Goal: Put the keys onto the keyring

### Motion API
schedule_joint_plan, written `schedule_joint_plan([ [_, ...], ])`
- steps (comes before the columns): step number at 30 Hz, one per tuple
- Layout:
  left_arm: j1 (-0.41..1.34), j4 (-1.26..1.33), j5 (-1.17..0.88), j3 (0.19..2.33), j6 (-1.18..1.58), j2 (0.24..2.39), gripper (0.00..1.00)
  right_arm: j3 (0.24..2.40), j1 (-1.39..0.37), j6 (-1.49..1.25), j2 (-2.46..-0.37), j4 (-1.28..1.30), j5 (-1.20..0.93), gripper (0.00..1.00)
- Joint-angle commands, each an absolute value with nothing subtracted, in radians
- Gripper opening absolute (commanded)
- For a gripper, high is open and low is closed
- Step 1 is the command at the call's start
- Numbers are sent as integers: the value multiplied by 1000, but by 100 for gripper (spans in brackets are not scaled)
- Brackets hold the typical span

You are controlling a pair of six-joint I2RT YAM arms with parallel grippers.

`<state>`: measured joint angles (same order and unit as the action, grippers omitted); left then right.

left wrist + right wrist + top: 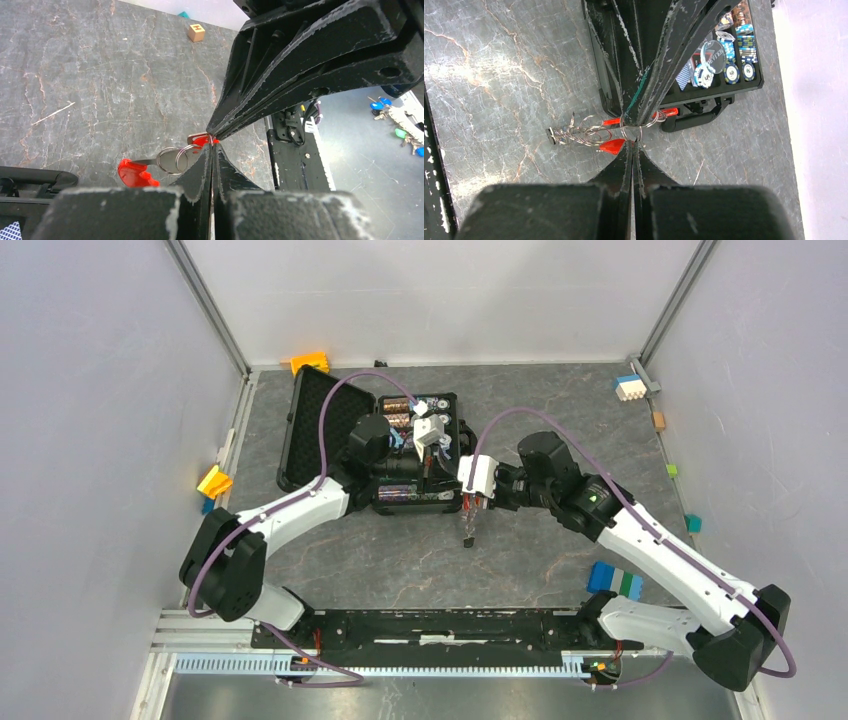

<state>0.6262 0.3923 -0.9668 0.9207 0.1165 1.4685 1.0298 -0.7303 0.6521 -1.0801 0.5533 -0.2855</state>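
Both grippers meet tip to tip above the table at the right edge of the black case. My left gripper is shut on the keyring, a thin silvery ring with a narrow red tag and a dangling chain of rings. In the top view the left gripper and right gripper touch, with the chain hanging below. My right gripper is shut on the keyring too. A red-headed key also shows in the left wrist view. No blue-headed key shows on the table.
An open black case of poker chips and cards stands just left of where the grippers meet. Small blocks lie along the edges: orange, yellow, blue-white, blue-green. A bunch of coloured-headed keys lies beyond the table's near edge.
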Motion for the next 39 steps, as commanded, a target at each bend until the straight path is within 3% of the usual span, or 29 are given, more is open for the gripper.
schedule_joint_plan([
  [1, 631, 531, -940, 925, 220, 1430, 2, 1012, -728, 660, -1066, 550, -312, 2],
  [8, 632, 546, -935, 924, 249, 1434, 2, 1011, -728, 658, -1068, 544, -315, 5],
  [21, 631, 452, -971, 891, 71, 1411, 3, 1010, -725, 646, -1061, 530, -285, 0],
  [27, 632, 284, -993, 927, -170, 1454, 30, 1016, -723, 649, -1055, 545, -305, 0],
  [39, 661, 184, -1051, 1009, -340, 1568, 49, 1030, -715, 646, -1053, 551, -333, 0],
])
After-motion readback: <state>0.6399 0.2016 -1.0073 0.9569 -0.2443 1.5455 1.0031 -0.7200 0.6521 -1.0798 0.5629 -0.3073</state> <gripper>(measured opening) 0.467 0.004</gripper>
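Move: The left fingers are shut on the keyring, whose loop is also gripped by the right fingers: about 1 cm to the left hand's right, and 1 cm to the right hand's left, near level with both. The red-handled key is some 4 cm ahead of the left hand and 2 cm lower. The black fob hangs about 12 cm below that hand, 1 cm back and 2 cm right. The chip case lies 24 cm ahead, 9 cm left and 20 cm below. Lift the left gripper about 1.5 cm with the keyring while the right one sinks just over 1 cm, parts its fingers a crack and pinches again. With the right hand then holding still, open the left fingers to about half, letting go of the ring, and drop the left hand some 6 cm below its high point, its wrist turning about 10 degrees, towards the hanging keys. ##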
